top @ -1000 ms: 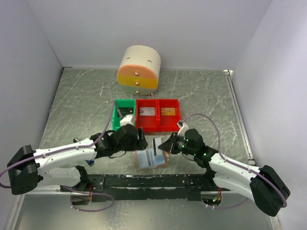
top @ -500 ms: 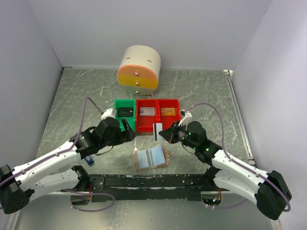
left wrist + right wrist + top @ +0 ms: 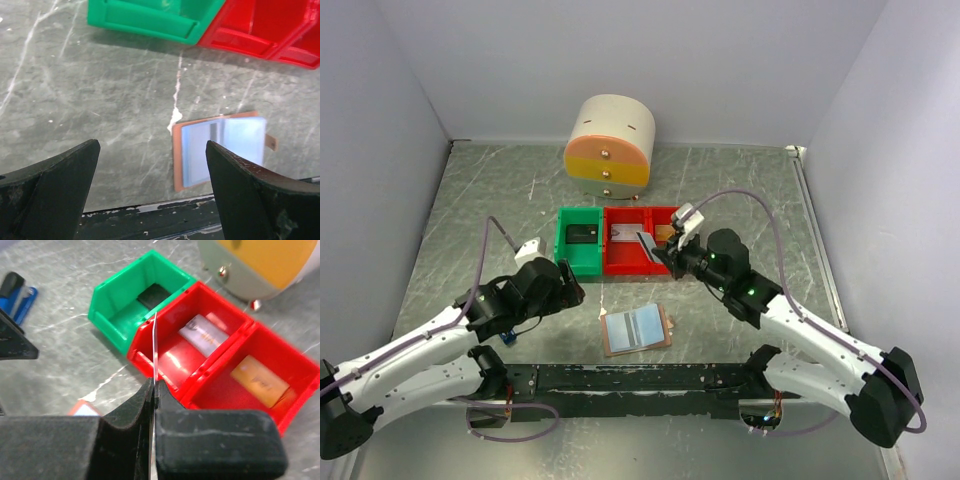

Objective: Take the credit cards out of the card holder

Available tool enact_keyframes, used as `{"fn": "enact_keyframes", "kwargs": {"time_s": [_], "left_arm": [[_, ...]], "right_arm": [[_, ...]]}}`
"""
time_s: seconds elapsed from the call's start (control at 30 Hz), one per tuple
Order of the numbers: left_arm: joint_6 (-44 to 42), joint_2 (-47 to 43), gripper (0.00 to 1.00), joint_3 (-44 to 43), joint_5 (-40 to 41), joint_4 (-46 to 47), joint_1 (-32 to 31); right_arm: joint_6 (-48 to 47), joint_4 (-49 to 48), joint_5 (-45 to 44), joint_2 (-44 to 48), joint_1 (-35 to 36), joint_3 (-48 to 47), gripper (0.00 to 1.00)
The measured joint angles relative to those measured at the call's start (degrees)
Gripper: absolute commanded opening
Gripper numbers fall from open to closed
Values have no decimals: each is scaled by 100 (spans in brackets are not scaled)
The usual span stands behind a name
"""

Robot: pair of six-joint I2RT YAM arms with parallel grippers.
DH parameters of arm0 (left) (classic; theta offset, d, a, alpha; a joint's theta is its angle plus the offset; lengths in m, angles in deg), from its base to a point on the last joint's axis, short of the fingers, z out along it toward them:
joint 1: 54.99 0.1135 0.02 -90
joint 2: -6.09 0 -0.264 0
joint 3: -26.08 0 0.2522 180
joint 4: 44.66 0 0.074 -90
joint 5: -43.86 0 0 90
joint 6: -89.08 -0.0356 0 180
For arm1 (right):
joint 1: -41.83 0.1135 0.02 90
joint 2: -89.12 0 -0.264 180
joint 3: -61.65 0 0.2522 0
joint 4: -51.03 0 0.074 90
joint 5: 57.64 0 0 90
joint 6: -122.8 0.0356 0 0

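Note:
The tan card holder lies flat on the table near the front edge, its pale blue pockets facing up. My right gripper is shut on a thin credit card, held edge-on above the front wall of the left red bin. A silvery card lies in that bin, and an orange one in the right red bin. My left gripper is open with nothing between its fingers. It hovers left of the holder, apart from it.
A green bin with a dark card stands left of the two red bins. A round drawer unit stands at the back. A small blue-and-black gadget lies under the left arm. A black rail runs along the front edge.
The right gripper lifted the card away from the holder and carried it back over the red bins. The left gripper pulled back to the left, off the holder, and opened wider.

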Motion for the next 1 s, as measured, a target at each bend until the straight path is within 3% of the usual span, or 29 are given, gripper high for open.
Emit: {"fn": "enact_keyframes", "kwargs": {"time_s": [0.17, 0.43, 1.0], "left_arm": [[68, 175, 100, 83, 179, -210, 4], [55, 308, 100, 92, 365, -299, 17], [-450, 2, 100, 271, 393, -127, 267]], "right_arm": [[-1386, 315, -125, -575, 11, -612, 0], [-2616, 787, -431, -2013, 31, -1534, 0], [-3331, 1021, -448, -3314, 96, -2428, 0]]}}
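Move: The right gripper already holds a credit card. The middle red tray it goes to, with a white card inside, lies about 10 cm ahead, 7 cm to the left and 16 cm below. The green tray is some 12 cm left of that tray and the right red tray 12 cm right of it, both level with it; the card holder lies 12 cm behind and 5 cm left of the gripper. From the left hand the middle tray is roughly 15 cm ahead, 11 cm right and 8 cm down. Keep the credit card pinched in the right gripper and carry it about 9 cm forward over the middle red tray, drifting some 4 cm left and, after a tiny rise, sinking about 5 cm. Tip the fingers down as you go, rolling the hand's left side down some 35 degrees. Ease the open, empty left gripper slightly left and down. ##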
